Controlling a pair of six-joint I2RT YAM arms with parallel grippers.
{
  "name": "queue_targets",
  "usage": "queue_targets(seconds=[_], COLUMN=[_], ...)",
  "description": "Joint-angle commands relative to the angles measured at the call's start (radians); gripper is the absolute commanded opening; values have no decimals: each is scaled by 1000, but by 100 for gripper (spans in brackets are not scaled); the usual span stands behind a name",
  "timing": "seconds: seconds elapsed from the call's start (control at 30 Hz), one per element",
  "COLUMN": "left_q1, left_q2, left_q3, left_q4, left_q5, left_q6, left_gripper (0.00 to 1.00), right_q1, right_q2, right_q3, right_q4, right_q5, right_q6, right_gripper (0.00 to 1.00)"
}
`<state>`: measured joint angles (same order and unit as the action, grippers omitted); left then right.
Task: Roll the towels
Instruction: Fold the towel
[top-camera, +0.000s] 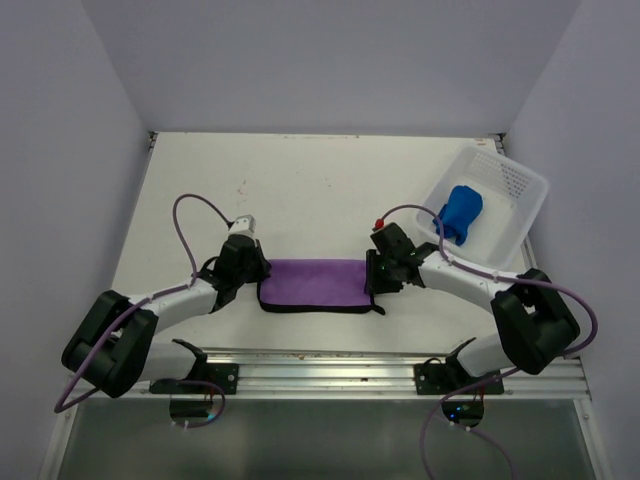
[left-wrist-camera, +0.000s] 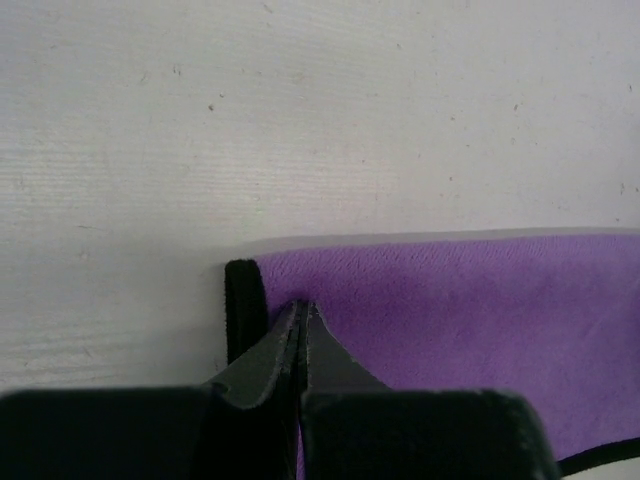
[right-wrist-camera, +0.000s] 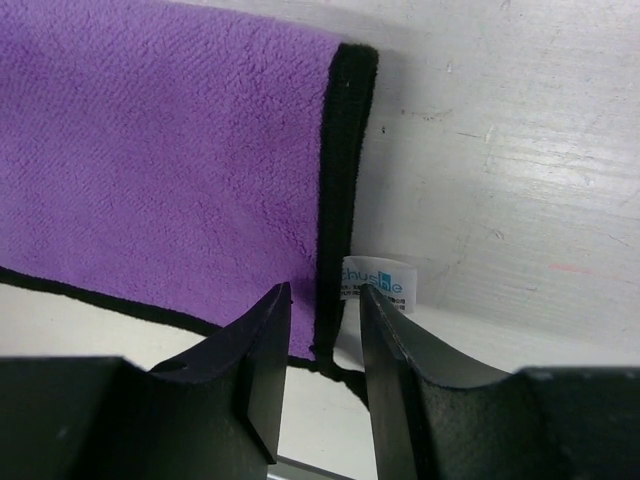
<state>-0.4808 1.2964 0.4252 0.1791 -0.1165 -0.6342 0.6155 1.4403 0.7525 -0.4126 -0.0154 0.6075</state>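
The purple towel (top-camera: 315, 283) with dark trim lies flat on the white table, between my two grippers. My left gripper (top-camera: 250, 268) is at its left end. In the left wrist view the jaws of the left gripper (left-wrist-camera: 301, 305) are shut, pinching the purple towel (left-wrist-camera: 450, 320) just inside its black edge. My right gripper (top-camera: 372, 272) is at the right end. Seen from the right wrist, the right gripper (right-wrist-camera: 326, 290) stands open astride the black trim of the purple towel (right-wrist-camera: 150, 150), touching nothing. The blue towel (top-camera: 462, 212) sits bunched in the basket.
A white perforated basket (top-camera: 520, 180) stands at the table's back right, against the wall. A small white label (right-wrist-camera: 385, 278) sticks out from the purple towel's right edge. A metal rail (top-camera: 330, 365) runs along the near table edge. Walls close in on three sides.
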Motion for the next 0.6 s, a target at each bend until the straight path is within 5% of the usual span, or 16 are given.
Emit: queue_targets(seconds=[0.0,0.57], left_q1=[-2,-2], left_q2=[3,-29], left_q3=[-6,-12], left_q4=[69,54], left_q5=[-35,-17], left_q6=[16,19], left_gripper=[0,0], right_q1=[12,43], right_q2=[8,65], right_q3=[11,-7], right_q4=[44,46], right_q5=[20,54], right_q6=[17,17], right_gripper=[37,15])
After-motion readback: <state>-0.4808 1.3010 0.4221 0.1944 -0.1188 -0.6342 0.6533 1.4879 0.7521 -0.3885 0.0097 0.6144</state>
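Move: At the right hand, the purple towel's right black edge lies practically between the parted fingertips, roughly 1 cm below and 1 cm back; the towel's middle is about 12 cm to the left and 1 cm ahead. In the white bin, the blue towel sits some 20 cm to this hand's right and 18 cm ahead. From the left hand, that same right edge lies about 23 cm to the right and 5 cm back. Sinking about 1 cm, with a small slide to its left, the right hand brings its downward-pointing fingers astride the purple towel's right black edge just short of the near corner, and narrows their gap by about half so the edge comes in between the tips. The left hand stays put, its shut fingertips still resting on the towel just inside the far left corner. ##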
